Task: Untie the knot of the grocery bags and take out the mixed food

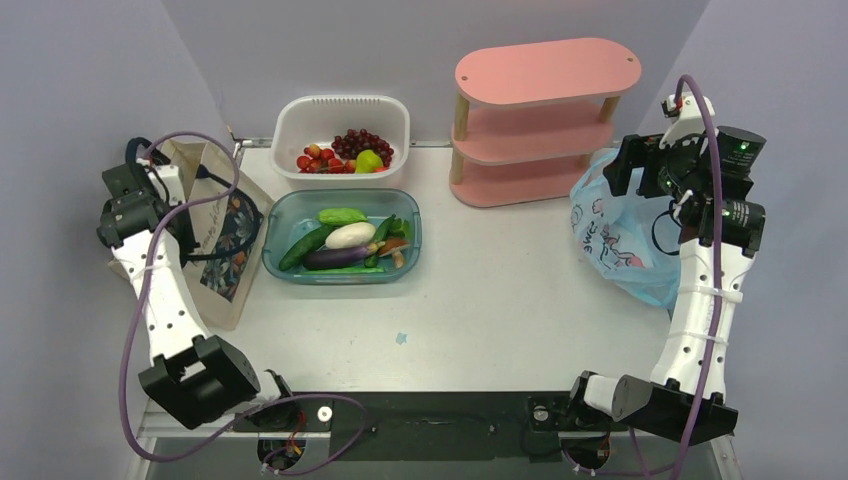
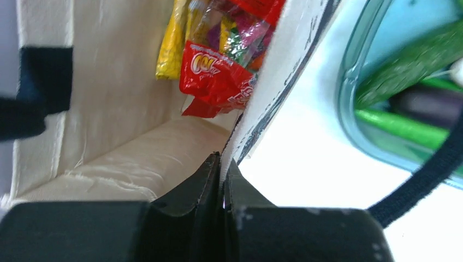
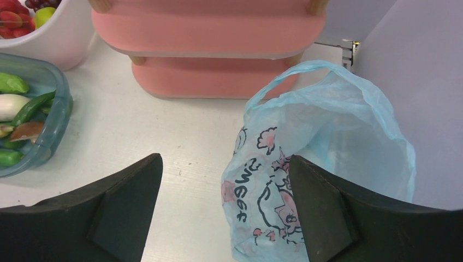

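Observation:
A beige canvas tote [image 1: 222, 235] stands at the left of the table. My left gripper [image 2: 223, 159] is shut on the tote's rim wall, one finger inside and one outside. Inside the tote lie a red snack packet [image 2: 214, 76] and a yellow packet [image 2: 169, 43]. The light blue plastic bag [image 3: 322, 142] with pinkish print lies at the right. Its handle loop [image 3: 289, 73] stands open and no knot shows. My right gripper [image 3: 225, 158] hangs open above the bag's left edge, holding nothing. In the top view the right gripper [image 1: 628, 165] is over the bag [image 1: 612, 240].
A clear teal tub [image 1: 345, 281] of green, white and purple vegetables sits beside the tote. Behind it stands a white slotted basket [image 1: 340, 101] with grapes and small fruit. A pink three-tier shelf [image 1: 545, 70] stands at the back, close to the blue bag. A navy tote handle [image 2: 431, 169] hangs outside.

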You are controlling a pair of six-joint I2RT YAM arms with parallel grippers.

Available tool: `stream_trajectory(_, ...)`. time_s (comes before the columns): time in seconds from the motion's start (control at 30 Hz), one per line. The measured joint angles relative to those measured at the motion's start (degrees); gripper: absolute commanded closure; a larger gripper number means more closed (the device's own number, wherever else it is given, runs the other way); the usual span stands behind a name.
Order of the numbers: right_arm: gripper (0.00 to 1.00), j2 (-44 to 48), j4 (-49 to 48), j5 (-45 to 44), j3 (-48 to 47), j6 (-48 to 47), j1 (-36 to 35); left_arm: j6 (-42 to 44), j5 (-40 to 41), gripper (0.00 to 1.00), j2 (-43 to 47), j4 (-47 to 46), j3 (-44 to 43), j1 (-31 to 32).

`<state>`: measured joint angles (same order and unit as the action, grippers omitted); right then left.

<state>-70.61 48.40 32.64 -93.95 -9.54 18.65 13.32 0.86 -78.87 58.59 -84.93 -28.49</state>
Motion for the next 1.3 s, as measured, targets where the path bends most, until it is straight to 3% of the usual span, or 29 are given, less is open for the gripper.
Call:
stream_trajectory(0.17,0.19,0.3,-0.3,1.2,1.3,1.5,-0.5,4.4,1.8,1.00,7.5,5.9,2.9,-4.2)
stream_trajectory(0.43,0.20,0.5,-1.4,2.1,1.8,3.0,-1.8,13.4,10.1,1.00,24.9,16.9,8.3,-4.5)
stream_trajectory(0.63,0.20,0.5,-1.7,2.6,1.9,3.5,-3.1,20.4,13.6,1.00,29.2,26.8,8.2,-4.6)
stream_trajectory(0.67,0.20,0.5,-1.7,2.8,1.9,3.5,-3.4,21.8,13.2,0.96,29.2,28.5,7.6,-4.6)
stream_trajectory(0.7,0.20,0.5,-1.7,2.9,1.9,3.7,-3.6,22.9,12.7,0.73,29.3,29.6,7.0,-4.6)
stream_trajectory(0.77,0.20,0.6,-2.1,3.1,2.1,4.0,-4.1,26.5,11.4,0.55,30.3,30.4,6.3,-4.6)
stream_trajectory(0.93,0.20,0.6,-2.8,3.6,4.0,4.5,-5.5,28.5,9.8,0.49,32.0,31.8,3.6,-4.6)
stream_trajectory(1.3,0.20,1.7,-3.0,3.5,5.3,4.3,-7.1,16.4,7.5,0.45,19.8,24.7,1.1,-4.6)
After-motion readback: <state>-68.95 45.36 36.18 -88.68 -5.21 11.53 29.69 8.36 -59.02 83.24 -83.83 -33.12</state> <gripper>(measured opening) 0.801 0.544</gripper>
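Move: My left hand already pinches the side rim of the cloth tote bag; the bag's middle lies about 5 cm ahead, 3 cm to the left and 12 cm below. Inside it, the snack packets sit roughly 8 cm ahead, 3 cm left and 15 cm down. The vegetable basket is some 28 cm to the right, 12 cm ahead and 20 cm below. From my right hand the tote bag lies about 78 cm left, level fore and aft, 27 cm lower. Keeping the rim pinched, I haul the tote bag straight back towards the table's near left corner with my left hand, about 21 cm, drifting a little left and tipping the fingers back some 20 degrees. There I open the fingers halfway, let the rim go and ease forward about 6 cm along it. Meanwhile my open, empty right hand drifts 5 cm left above the blue plastic bag. ##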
